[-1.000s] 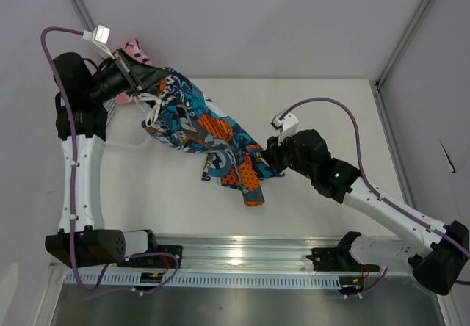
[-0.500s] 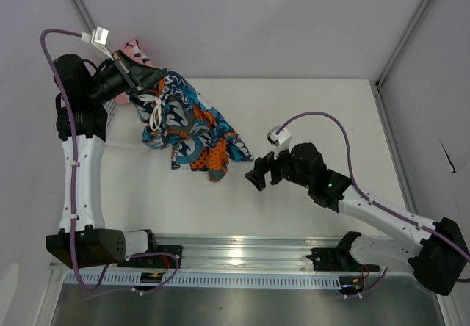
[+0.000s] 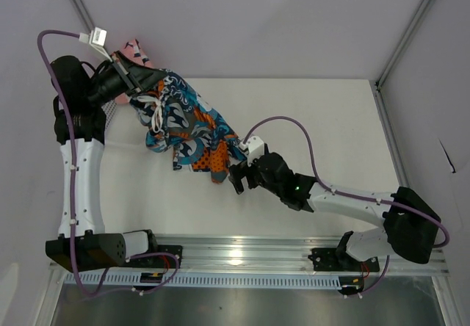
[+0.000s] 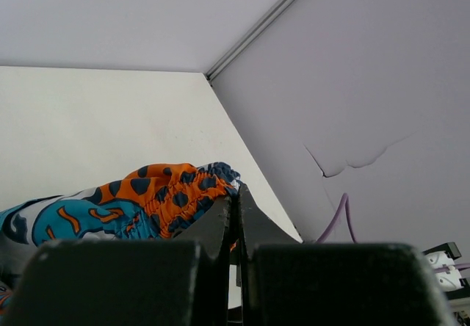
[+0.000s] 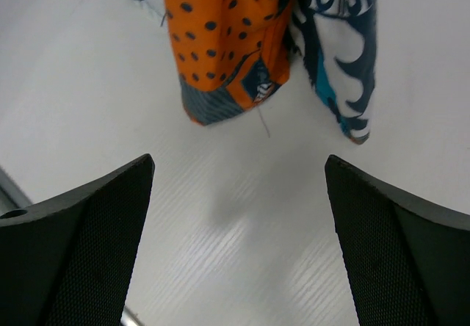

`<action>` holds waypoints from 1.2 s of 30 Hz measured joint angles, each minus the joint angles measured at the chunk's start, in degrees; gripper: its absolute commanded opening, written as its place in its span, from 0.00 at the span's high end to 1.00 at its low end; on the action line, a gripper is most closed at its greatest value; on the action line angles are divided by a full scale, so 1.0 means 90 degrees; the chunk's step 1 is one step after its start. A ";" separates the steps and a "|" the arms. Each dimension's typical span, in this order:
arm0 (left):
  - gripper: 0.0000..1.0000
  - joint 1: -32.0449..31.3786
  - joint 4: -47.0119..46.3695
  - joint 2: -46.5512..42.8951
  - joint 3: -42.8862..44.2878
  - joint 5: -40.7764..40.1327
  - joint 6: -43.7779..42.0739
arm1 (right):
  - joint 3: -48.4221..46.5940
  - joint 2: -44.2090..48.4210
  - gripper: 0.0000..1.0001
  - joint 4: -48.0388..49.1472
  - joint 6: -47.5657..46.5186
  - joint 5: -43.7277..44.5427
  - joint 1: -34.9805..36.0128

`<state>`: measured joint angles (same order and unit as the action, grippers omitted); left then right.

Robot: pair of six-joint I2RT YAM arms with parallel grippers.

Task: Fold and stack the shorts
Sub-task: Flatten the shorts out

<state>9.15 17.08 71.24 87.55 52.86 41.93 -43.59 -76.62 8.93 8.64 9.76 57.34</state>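
The printed shorts [image 3: 192,131], blue, orange, white and grey, hang from my left gripper [image 3: 147,85] at the back left and end above the table. In the left wrist view, that gripper [image 4: 236,194] is shut on an orange-and-navy gathered edge of the shorts [image 4: 158,194]. A bit of the pink shorts [image 3: 133,48] shows behind the left wrist. My right gripper [image 3: 236,176] is open just right of the printed shorts' lower hem. In the right wrist view the fingers [image 5: 81,230] stand wide apart over bare table, with the orange dotted hem [image 5: 228,47] just ahead of the right gripper [image 5: 239,161].
A white mesh basket [image 3: 110,111] sits partly hidden behind the left arm. Grey walls close in the table at the back, left and right. A metal rail [image 3: 242,252] runs along the near edge between the arm bases.
My right gripper opened and let go of the printed shorts' lower corner, then moved left. The shorts fell back toward the left gripper, which still holds them.
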 measured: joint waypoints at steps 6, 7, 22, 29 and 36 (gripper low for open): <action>1.00 0.0000 0.0002 -0.0148 -0.0002 0.0002 0.0000 | -0.0675 -0.0682 0.01 0.0231 -0.0219 0.1190 0.0216; 1.00 0.0000 0.0002 -0.0170 -0.0002 0.0002 0.0000 | -0.0797 -0.0777 0.01 0.0301 -0.0272 0.1343 0.0245; 1.00 0.0000 0.0000 -0.0345 -0.0177 0.0007 0.0002 | -0.2545 -0.2254 0.52 0.0661 -0.0823 0.1773 0.0121; 1.00 0.0000 0.0039 -0.0408 -0.0177 0.0041 0.0002 | -0.2324 -0.2052 1.00 0.0512 -0.0702 0.0877 -0.0194; 1.00 0.0005 0.0491 -0.0736 0.0117 -0.0083 -0.0039 | -0.2181 -0.0695 1.00 -0.0918 -0.0673 -0.0940 0.0102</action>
<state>9.19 21.50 64.62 88.60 52.12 41.58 -63.22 -82.87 0.67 2.59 1.30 58.26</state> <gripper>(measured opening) 0.006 0.010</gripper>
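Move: The dangling right edge of the shorts, which I want in my right fingers, is about 10 cm ahead of my open right hand, 6 cm to its left and some 4 cm above. The orange leg end hangs about 5 cm ahead, 6 cm left and 7 cm lower; the bulk of the cloth is about 10 cm ahead, 14 cm left and 12 cm up. From my left hand, that edge is about level in reach, 14 cm right and 27 cm below. I reach my right hand about 10 cm forward and 6 cm left, rising with the fingers wide and tipping up some 15 degrees, then dip slightly and pinch the hanging edge of the shorts. With it held I pull straight back about 9 cm, rising a little and turning counter-clockwise. My left hand keeps its pinch on the upper end and eases back about 4 cm and up, mostly at the end. ##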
